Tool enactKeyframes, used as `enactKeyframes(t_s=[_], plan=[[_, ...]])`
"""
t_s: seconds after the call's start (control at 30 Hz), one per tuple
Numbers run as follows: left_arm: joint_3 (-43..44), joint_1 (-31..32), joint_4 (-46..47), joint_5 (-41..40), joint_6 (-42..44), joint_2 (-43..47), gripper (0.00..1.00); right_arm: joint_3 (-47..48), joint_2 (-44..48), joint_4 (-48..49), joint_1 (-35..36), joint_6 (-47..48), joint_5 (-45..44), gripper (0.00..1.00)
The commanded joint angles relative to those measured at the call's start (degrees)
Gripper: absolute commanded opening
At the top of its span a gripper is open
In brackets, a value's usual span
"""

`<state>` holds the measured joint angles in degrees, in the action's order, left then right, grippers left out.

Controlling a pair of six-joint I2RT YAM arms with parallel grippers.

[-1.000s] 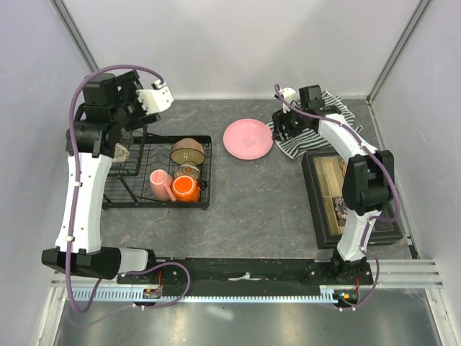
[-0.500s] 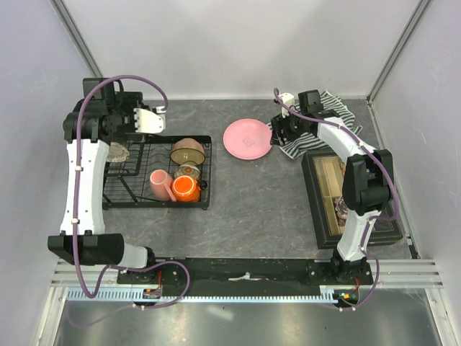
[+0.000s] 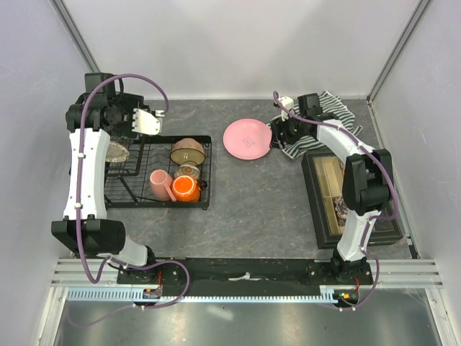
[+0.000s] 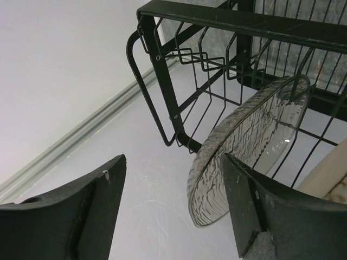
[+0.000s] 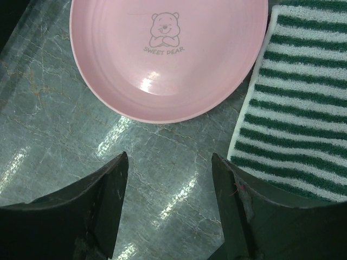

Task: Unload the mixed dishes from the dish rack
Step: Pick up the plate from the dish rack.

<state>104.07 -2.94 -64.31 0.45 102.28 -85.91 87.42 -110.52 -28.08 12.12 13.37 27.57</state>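
The black wire dish rack stands at the left. It holds a tan-brown bowl, a small floral bowl, an orange mug and a pink mug. A small patterned oval dish leans on edge in the rack's left section. My left gripper is open around the dish's upper rim, with the right finger against its face and a wide gap on the other side. The pink round plate lies flat on the table. My right gripper hangs open and empty just beside it.
A green-and-white striped towel lies to the right of the plate. A dark compartmented box sits along the right side by the right arm. White walls close in the table on the left, back and right.
My left arm has swung down and left over the rack's left end, and its jaws have narrowed a little around the oval dish. The right gripper has barely shifted by the plate.
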Motion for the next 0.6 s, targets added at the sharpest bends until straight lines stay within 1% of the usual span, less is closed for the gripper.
enactKeyframes(t_s=[0.0, 0.03, 0.2, 0.3, 0.4, 0.43, 0.5, 0.53, 0.57], plan=[[2.3, -0.4, -0.5, -2.3, 5.6, -0.8, 0.76, -0.6, 2.7, 1.9, -0.3, 1.0, 1.6, 0.70], [2.2, -0.5, -0.8, -2.6, 6.0, -0.9, 0.72, -0.7, 2.6, 1.8, -0.3, 1.2, 1.6, 0.70], [1.9, -0.5, -2.0, -3.7, 6.5, -1.2, 0.67, -0.8, 2.1, 2.0, -0.5, 1.3, 1.7, 0.70], [1.2, -0.6, -2.1, -4.0, 6.4, -1.0, 0.62, -0.9, 1.9, 2.0, -0.5, 1.2, 1.9, 0.70], [0.0, -0.6, -2.0, -4.9, 6.8, -0.8, 0.53, -1.1, 1.9, 2.0, -0.6, 1.4, 1.9, 0.70], [-0.2, -0.6, -2.1, -5.0, 6.8, -0.8, 0.47, -1.0, 1.9, 2.0, -0.7, 1.4, 1.9, 0.70], [-0.4, -0.6, -2.0, -5.3, 6.9, -0.8, 0.42, -1.0, 2.0, 2.0, -0.7, 1.3, 2.0, 0.70], [-0.4, -0.6, -2.0, -5.3, 6.7, -0.8, 0.37, -1.1, 1.8, 2.0, -0.8, 1.3, 2.0, 0.70], [-0.4, -0.6, -2.0, -5.2, 6.4, -0.8, 0.35, -1.2, 1.9, 2.0, -0.8, 1.3, 2.0, 0.70]])
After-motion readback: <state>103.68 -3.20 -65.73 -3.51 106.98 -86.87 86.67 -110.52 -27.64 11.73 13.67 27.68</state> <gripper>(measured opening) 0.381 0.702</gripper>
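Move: The clear plate stands on edge in the rack's upper tier, its middle about 9 cm below the left hand and nearly straight under it, roughly 1 cm ahead and 1 cm to the right. The patterned plate stands about 7 cm nearer the base than the clear plate; the brown bowl sits low, level ahead with the hand and some 20 cm to its right. From the right hand the clear plate lies about 46 cm left, 5 cm back and 13 cm higher. Leftward and slightly down, the left hand eases about 1.5 cm along the clear plate's upper rim, its wrist turning only some 5 degrees so that its left side rises. Meanwhile the wide-open fingers close to roughly half their starting gap, one on either side of the rim; whether they already touch the rim can't be told. ##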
